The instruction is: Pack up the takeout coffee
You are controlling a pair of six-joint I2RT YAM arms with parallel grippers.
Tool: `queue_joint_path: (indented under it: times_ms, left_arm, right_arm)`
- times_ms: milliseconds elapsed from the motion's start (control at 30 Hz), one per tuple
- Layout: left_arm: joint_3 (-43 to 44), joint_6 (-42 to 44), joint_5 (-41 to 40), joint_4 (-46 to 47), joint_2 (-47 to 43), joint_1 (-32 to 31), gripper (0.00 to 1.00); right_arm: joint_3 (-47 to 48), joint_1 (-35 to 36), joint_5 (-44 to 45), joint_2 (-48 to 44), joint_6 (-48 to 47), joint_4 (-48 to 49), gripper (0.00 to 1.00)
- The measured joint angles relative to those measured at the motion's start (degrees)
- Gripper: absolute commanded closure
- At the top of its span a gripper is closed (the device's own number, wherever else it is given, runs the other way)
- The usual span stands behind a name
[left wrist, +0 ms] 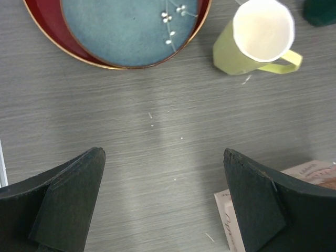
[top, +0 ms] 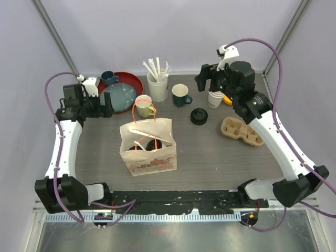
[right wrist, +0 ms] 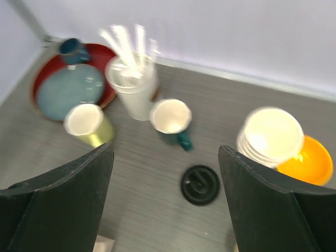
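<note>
A paper bag [top: 149,156] with orange handles stands open at the table's middle. Inside its mouth the takeout coffee [top: 154,143] shows only as dark round lids; the cups are hidden by the bag's walls. A single black lid [top: 199,116] [right wrist: 200,184] lies flat on the table right of the bag. My left gripper [top: 106,106] [left wrist: 163,199] hangs open over bare table between the blue plate and the bag's corner [left wrist: 231,220], holding nothing. At the back right, my right gripper [top: 206,80] [right wrist: 165,199] is open and empty above the black lid.
A stack of lidless paper cups [top: 216,98] [right wrist: 270,136] and an orange bowl [right wrist: 310,164] sit back right, a cardboard cup carrier [top: 241,131] beside them. Green mug [top: 181,95], yellow mug [top: 144,106] [left wrist: 252,42], straw cup [top: 157,84], blue plate [left wrist: 126,26] on a red tray [top: 131,79].
</note>
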Motion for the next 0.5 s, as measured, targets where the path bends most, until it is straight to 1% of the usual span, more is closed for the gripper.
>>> queue_joint_path:
  times_ms: [100, 233, 400, 500]
  left_arm:
    - [-5.3, -0.3, -0.2, 4.2, 0.0, 1.8, 0.0]
    - [-12.1, -1.6, -1.1, 11.4, 0.0, 3.1, 0.0]
    - [-18.1, -4.8, -2.2, 18.3, 0.0, 3.2, 0.0]
    - [-20.4, -6.4, -2.6, 21.3, 0.0, 3.2, 0.0]
  right_arm:
    - [-5.3, -5.1, 3.4, 0.0, 1.3, 0.1, 0.14]
    - [-13.9, -9.0, 8.8, -0.2, 1.2, 3.1, 0.14]
    - [-26.4, -10.1, 15.7, -0.5, 1.5, 9.9, 0.14]
    - [-32.1, -10.0, 19.0, -0.7, 3.1, 13.8, 0.14]
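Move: The paper bag, with both straws already dropped in, stands about 11 cm back and 20 cm to the right of the left hand, and 14 cm back and 18 cm to the left of the high right hand. From the right hand, the cup tray is level and some 22 cm right, nearly 40 cm down; the black lid lies 6 cm ahead and 3 cm right, the cup stack 11 cm ahead and 11 cm right. Swinging away from the paper bag, the empty right hand sinks about 20 cm and travels some 13 cm right towards the cup tray, turning roughly 30 degrees clockwise and tipping down about 15. Meanwhile the left hand sinks about 9 cm towards the bare table short of the red tray, edging slightly left and turning some 10 degrees counter-clockwise; both grippers stay open. ##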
